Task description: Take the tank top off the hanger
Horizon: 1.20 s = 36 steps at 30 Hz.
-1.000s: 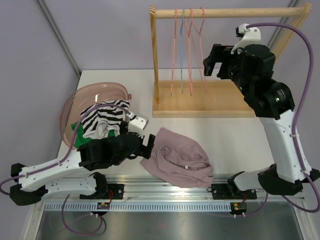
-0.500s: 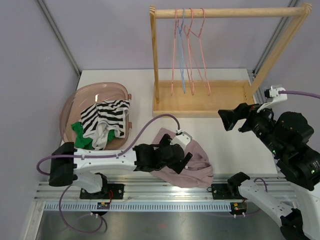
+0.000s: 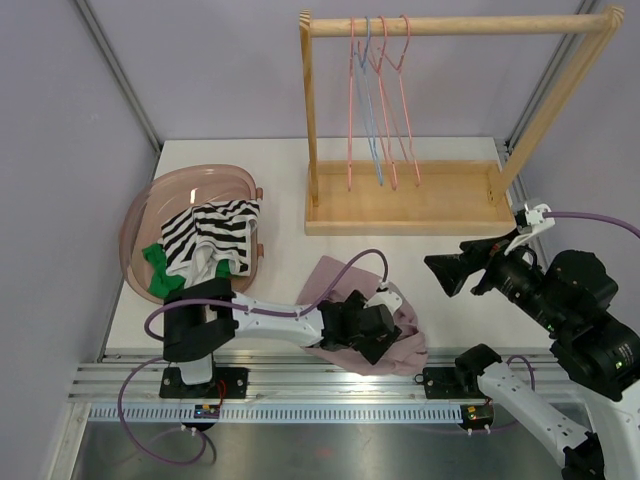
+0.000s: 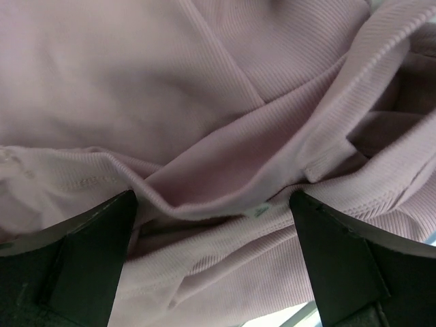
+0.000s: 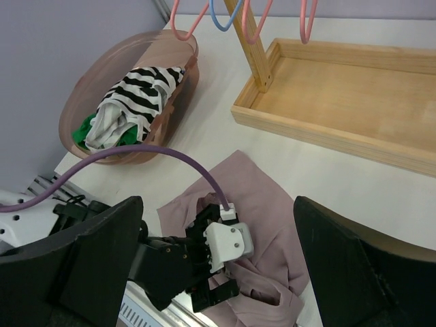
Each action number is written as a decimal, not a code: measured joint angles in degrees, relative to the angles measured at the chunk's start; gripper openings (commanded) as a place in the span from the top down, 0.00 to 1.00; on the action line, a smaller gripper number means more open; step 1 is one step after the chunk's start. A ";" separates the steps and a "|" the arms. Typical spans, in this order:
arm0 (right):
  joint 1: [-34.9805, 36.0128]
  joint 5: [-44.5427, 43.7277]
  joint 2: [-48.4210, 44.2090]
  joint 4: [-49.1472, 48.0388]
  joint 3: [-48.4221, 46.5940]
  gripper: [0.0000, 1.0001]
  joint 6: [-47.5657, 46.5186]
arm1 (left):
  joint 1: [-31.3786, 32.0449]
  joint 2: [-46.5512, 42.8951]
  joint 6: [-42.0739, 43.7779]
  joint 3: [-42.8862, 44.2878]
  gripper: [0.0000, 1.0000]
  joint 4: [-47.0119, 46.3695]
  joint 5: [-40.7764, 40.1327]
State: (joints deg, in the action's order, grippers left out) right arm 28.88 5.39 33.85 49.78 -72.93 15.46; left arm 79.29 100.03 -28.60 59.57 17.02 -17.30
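Observation:
The pink tank top (image 3: 336, 284) lies crumpled on the table near the front edge, with no hanger showing in it. My left gripper (image 3: 380, 343) is pressed down over its middle, open, with folds of ribbed fabric (image 4: 225, 170) lying between the fingers (image 4: 88, 262). My right gripper (image 3: 442, 272) hangs open in the air to the right of the tank top (image 5: 272, 197), empty and looking down at it and at the left gripper (image 5: 219, 294). Several pink and blue hangers (image 3: 378, 110) hang bare on the wooden rail.
The wooden rack (image 3: 405, 212) stands at the back with its tray base (image 5: 340, 102). A pink basin (image 3: 150, 200) at the left holds a striped garment (image 3: 212, 232) and a green one. The left arm's purple cable (image 5: 150, 153) arcs over the table.
The left arm swung right from beside the basin onto the tank top. The right arm dropped from the rack's rail to high above the table's right. Both grippers stayed open.

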 measured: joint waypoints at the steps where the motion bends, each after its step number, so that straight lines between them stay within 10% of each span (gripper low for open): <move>1: 0.00 0.33 -0.35 0.00 0.00 0.01 0.02 | 0.00 0.81 -0.20 0.00 0.08 -0.66 0.37; 3: 0.00 1.29 -0.83 0.00 0.00 0.01 0.22 | 0.00 2.25 -0.57 -0.02 0.20 -1.86 0.87; 8: 0.00 3.23 -1.77 -0.17 0.39 0.01 0.68 | 0.00 3.32 -2.62 -0.02 1.00 -5.84 2.03; 19: 0.00 3.74 -3.76 -0.13 0.55 0.01 0.81 | 0.33 -1.14 -6.27 -0.74 1.00 2.32 -4.17; 36: 0.00 3.28 -4.22 0.00 -2.84 0.00 0.15 | -8.96 -32.24 -9.53 9.40 1.00 34.60 -23.39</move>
State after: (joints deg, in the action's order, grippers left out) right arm 28.88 8.67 29.63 49.78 -75.77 15.62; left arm 70.32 67.79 -38.13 68.97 51.62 -40.69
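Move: The spread mauve tank top lies right under the open left fingers, its middle some 3 cm farther out and 2 cm below. From this hand, the plastic bin is about 38 cm left and 22 cm ahead; the wooden rack's tray is 29 cm ahead and 8 cm right. From the right hand, the top lies roughly 13 cm left, level front to back, 37 cm down. Left hand pinches the tank top, rises about 20 cm and swings left and forward towards the bin. ##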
